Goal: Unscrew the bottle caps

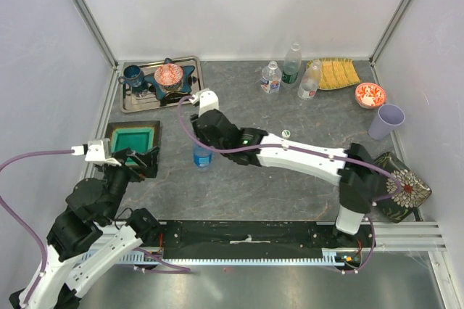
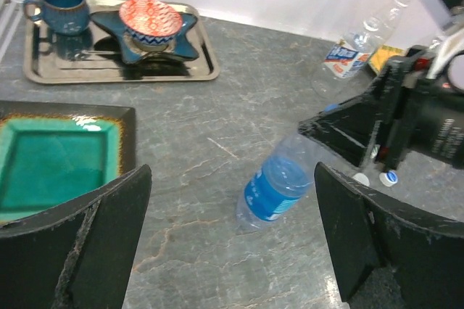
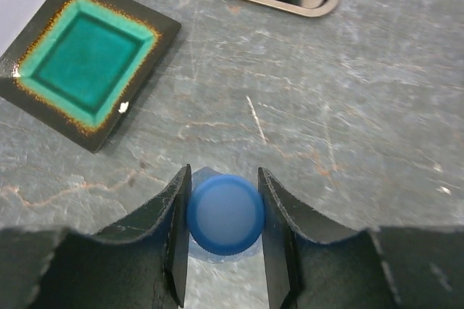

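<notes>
The blue-tinted bottle (image 1: 202, 157) stands mid-table, also seen in the left wrist view (image 2: 279, 186). My right gripper (image 1: 204, 141) reaches it from the right side. Its fingers (image 3: 275, 240) press both sides of the round blue cap (image 3: 225, 214), so it is shut on the cap. My left gripper (image 2: 232, 244) is wide open, high, to the left of the bottle and apart from it, holding nothing. Three more bottles stand at the back: one with a blue-white label (image 1: 270, 77), a greenish one (image 1: 291, 64) and a clear one (image 1: 310, 81).
A teal square plate (image 1: 133, 138) lies beside my left gripper. A metal tray (image 1: 187, 64) at the back left carries a blue mug and a star dish. Loose caps (image 2: 360, 178) lie near the right arm. A yellow plate (image 1: 338, 73), red bowl (image 1: 370, 94), lilac cup (image 1: 386, 120) and dark box (image 1: 403, 187) are at right.
</notes>
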Tool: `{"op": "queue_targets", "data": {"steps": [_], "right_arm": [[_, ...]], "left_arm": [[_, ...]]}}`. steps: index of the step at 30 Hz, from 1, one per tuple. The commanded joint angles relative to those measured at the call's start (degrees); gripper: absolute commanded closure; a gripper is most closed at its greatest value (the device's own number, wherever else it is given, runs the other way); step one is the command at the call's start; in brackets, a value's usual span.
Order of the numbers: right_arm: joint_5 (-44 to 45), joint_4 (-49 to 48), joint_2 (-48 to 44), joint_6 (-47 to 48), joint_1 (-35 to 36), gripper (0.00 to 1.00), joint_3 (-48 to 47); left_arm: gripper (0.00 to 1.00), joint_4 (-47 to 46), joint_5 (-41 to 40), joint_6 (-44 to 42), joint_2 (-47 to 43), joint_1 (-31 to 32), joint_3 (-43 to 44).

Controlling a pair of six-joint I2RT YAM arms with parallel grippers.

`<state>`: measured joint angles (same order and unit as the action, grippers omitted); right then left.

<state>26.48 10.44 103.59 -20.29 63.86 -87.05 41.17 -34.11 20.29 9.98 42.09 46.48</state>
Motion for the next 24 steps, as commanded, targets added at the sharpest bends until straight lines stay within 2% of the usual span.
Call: {"op": "queue_targets", "data": {"steps": [1,6,10,11,14,15,17,24], "right_arm": [[3.84,2.29,-14.89,1.4,-1.1,0.72,3.37],[3.67,13.1,-27.79,1.13,-3.56,0.83,6.36],[0.86,18.29,-34.94,0.17,-3.83,1.0,7.77],[-0.36,19.87,-37.12,-0.27,-3.83,1.0,8.2],[-2.82,21.11,-41.26,-1.59,-3.91,1.0,10.31],[-3.53,21.12,-42.15,-2.29,-3.91,1.0,10.84],[-5.9,21.12,-44.34,-2.99,-3.91,1.0,11.81],[-11.97,20.33,-47.25,-4.67,-4.0,1.0,11.9]], "left_arm": [[0.0,-8.02,5.09,-2.8,4.94,-0.07,-0.42],[0.0,-18.03,12.73,-4.21,12.59,-0.07,-0.51],[0.0,-30.15,22.74,-3.86,21.82,-0.16,1.15],[0.0,-31.75,28.16,-3.51,26.36,-0.07,1.94],[0.0,-38.49,37.76,-1.67,33.85,-0.25,5.37],[0.0,-40.36,45.46,-0.97,35.36,-0.34,6.25],[0.0,-46.84,54.62,0.61,38.34,-0.43,6.52],[0.01,-54.61,73.9,1.15,42.49,-0.69,7.05]]}}
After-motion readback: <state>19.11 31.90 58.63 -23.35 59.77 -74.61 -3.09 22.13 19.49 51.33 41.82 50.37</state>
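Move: The right hand already grips the blue-capped bottle by its cap, the body's middle some 8 cm below, 2 cm ahead and 2 cm left. It carries it to a meeting spot about 18 cm right, 9 cm back and 14 cm higher; a loose white cap lies roughly 23 cm right, 5 cm ahead. From the left hand the bottle is about 15 cm ahead, 11 cm right and 16 cm lower, the green tray 22 cm ahead, 10 cm left. Keeping its pinch on the blue cap, the right hand swings the bottle quickly about 18 cm right, climbing as much at first and then sinking a little, and draws 9 cm back. The left hand, wide open, sweeps some 25 cm right towards the bottle, rising slightly, while its wrist swings about 55 degrees clockwise to face the body. ##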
